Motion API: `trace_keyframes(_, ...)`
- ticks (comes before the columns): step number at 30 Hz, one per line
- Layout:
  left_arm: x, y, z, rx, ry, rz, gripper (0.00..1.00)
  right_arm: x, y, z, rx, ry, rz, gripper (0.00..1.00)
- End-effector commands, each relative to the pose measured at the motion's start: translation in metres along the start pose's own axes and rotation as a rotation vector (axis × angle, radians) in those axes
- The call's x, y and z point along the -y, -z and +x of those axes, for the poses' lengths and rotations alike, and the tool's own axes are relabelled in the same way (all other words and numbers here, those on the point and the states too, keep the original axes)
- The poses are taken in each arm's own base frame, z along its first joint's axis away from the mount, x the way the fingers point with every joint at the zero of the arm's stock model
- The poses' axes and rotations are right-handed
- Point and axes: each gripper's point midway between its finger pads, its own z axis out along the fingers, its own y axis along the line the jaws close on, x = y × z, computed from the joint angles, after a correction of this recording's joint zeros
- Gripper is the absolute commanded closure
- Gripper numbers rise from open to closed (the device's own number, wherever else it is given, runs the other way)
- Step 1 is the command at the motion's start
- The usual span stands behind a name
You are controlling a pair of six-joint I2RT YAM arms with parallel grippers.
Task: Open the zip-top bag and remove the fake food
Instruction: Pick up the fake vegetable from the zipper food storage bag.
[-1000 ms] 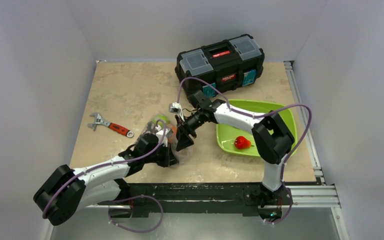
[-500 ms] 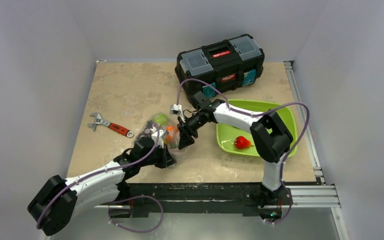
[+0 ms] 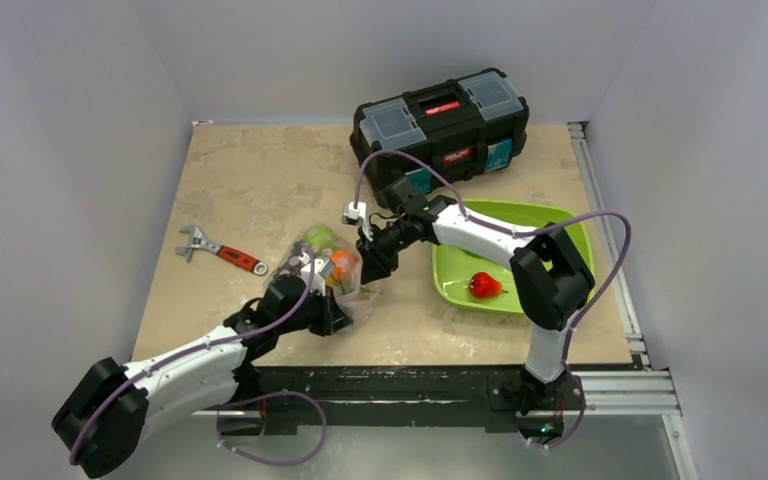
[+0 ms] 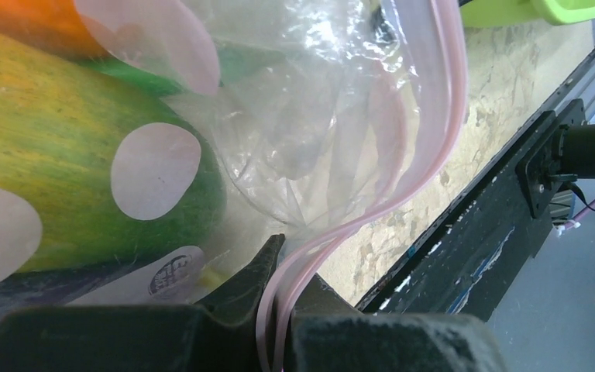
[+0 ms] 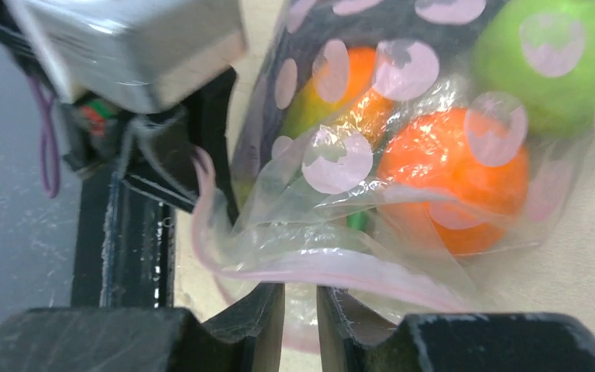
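The zip-top bag (image 3: 322,262) lies at the table's middle, clear with pale dots and a pink zip strip (image 4: 426,132). Fake food shows through it: an orange (image 5: 449,178), a green apple (image 5: 558,62), an orange-green mango (image 4: 62,139) and a green bean (image 5: 359,221). My left gripper (image 3: 337,314) is at the bag's near corner, its jaws (image 4: 294,260) shut on the zip strip. My right gripper (image 3: 373,266) is at the bag's right edge, its jaws (image 5: 300,291) closed to a narrow gap with nothing gripped between them. A red pepper (image 3: 483,285) lies in the green tray (image 3: 560,225).
A black toolbox (image 3: 440,120) stands at the back, just behind the tray. A red-handled wrench (image 3: 222,252) lies left of the bag. The table's near edge and black rail (image 4: 511,209) run close behind my left gripper.
My right gripper drew back and to the right, and its jaws narrowed at the bag's edge. The bag stayed held by my left gripper only. My left arm shifted slightly while keeping its grip.
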Motion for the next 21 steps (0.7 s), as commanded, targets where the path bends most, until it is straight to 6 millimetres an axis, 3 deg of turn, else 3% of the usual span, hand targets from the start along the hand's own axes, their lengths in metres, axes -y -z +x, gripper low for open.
trace_keyframes(1, 0.009, 0.001, -0.009, 0.044, -0.012, 0.047, 1.00, 0.019, -0.016, 0.009, -0.048, -0.017, 0.089, 0.79)
trace_keyframes(9, 0.014, 0.000, -0.010, 0.045, -0.023, 0.079, 1.00, 0.025, -0.040, 0.013, -0.101, 0.001, 0.127, 0.76)
trace_keyframes(15, 0.016, -0.003, -0.009, 0.037, -0.022, 0.089, 1.00, 0.030, -0.059, 0.015, -0.145, 0.050, 0.173, 0.58)
trace_keyframes(21, 0.017, -0.005, -0.009, 0.033, -0.022, 0.097, 1.00, 0.042, -0.069, 0.023, -0.197, 0.095, 0.264, 0.53)
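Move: Below the right hand's partly open fingers, about 9 cm down, some 4 cm to the left and 2 cm farther out, lies the green pepper in the bag mouth. The orange is roughly 8 cm ahead and 6 cm left, the papaya about 5 cm ahead and 11 cm left, both some 8 cm lower. For the left hand, already pinching the rim, the pepper is about 8 cm ahead, 3 cm right and slightly lower. Dropping some 8 cm into the bag's mouth, the right hand works its fingers in under the upper film towards the green pepper, edging about 3 cm left in the second half and tilting roughly 15 degrees. The fingers spread to about half open late in the descent, on either side of the stem. The left hand keeps the rim pinched, nearly still. ##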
